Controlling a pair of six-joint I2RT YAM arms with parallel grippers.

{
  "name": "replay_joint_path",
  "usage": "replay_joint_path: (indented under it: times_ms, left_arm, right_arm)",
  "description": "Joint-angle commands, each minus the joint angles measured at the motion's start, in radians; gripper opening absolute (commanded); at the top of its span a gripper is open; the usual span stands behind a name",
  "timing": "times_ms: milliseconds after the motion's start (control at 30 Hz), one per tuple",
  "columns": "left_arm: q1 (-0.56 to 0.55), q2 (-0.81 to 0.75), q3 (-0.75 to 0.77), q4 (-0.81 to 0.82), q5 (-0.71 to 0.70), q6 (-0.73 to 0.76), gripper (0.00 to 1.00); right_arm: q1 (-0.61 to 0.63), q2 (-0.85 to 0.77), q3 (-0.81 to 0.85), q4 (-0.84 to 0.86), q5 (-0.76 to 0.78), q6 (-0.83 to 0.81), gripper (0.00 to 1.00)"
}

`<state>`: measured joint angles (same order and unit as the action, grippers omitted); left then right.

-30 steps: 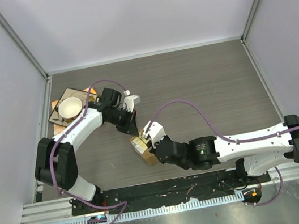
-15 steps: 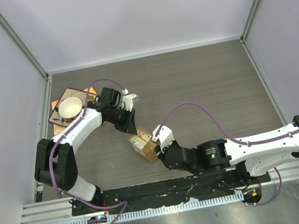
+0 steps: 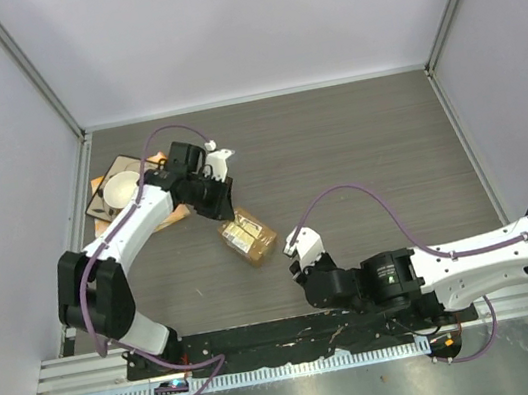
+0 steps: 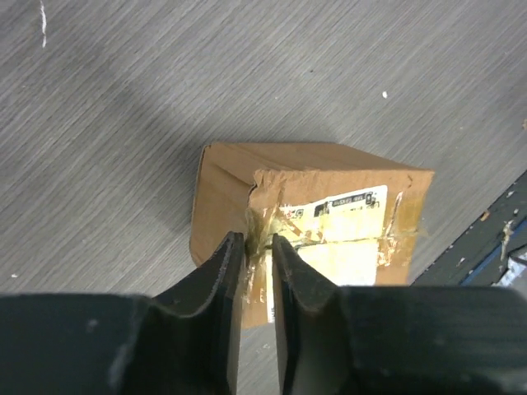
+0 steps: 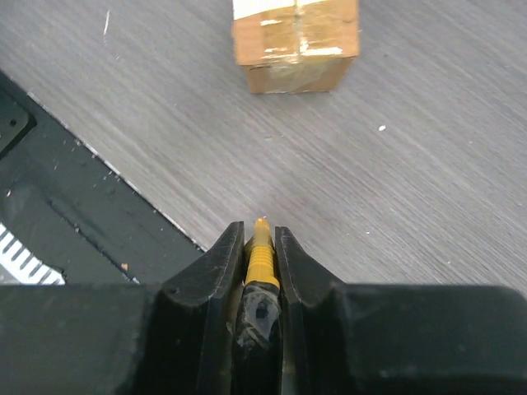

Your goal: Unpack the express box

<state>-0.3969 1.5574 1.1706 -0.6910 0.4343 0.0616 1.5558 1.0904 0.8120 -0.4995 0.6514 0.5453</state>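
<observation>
The express box, brown cardboard with a white label and torn tape, lies on the table left of centre. It also shows in the left wrist view and the right wrist view. My left gripper is opening over the torn edge of the box's top flap at its far corner. My right gripper is shut on the yellow utility knife, whose tip points at the box from a short distance away, near the table's front edge.
A flat brown-and-orange card with a white cup lies at the far left, behind the left arm. The black base rail runs along the near edge, just beside the right gripper.
My right gripper has drawn back from the box toward the near edge with the knife. My left gripper has pulled the box a little farther back and turned it.
</observation>
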Motion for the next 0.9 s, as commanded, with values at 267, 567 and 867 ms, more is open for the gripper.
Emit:
replay_joint_path:
  times_ms: [267,567,867]
  left_arm:
    - [0.006,-0.118,0.055,-0.172,-0.028,-0.017,0.51]
    - [-0.011,-0.287,0.041,-0.073,0.012,0.236,0.6]
    - [-0.223,-0.296,-0.012,-0.091,-0.249,0.734,0.73]
  right_arm:
    - [-0.27,-0.017,0.003,0.081,0.039,0.102,0.01]
    - [-0.427,0.015,-0.007,0.171,-0.214,0.133,0.01]
    - [-0.522,0.103,0.027,0.236,-0.24,0.151,0.01]
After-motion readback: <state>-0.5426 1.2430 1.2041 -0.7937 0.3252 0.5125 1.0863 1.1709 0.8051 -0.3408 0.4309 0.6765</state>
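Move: My left fingers, just parting, are at the taped far-left edge of the box; its middle lies about 4 cm back, 3 cm right and some 6 cm below that hand. The white bowl stands about 22 cm left and 13 cm ahead of my left hand, and the orange cloth some 17 cm left and 8 cm ahead. From my right hand, gripping the yellow cutter, the box is about 13 cm ahead, 9 cm left and 11 cm lower. I spread my left fingers wide and lift off the box edge, rising about 9 cm and easing back over the box, then roll that hand some 35 degrees clockwise. Meanwhile I carry the cutter, still gripped, about 10 cm forward towards the box's right side, veering slightly right and partly returning as that wrist rolls clockwise too, then sink slightly. ##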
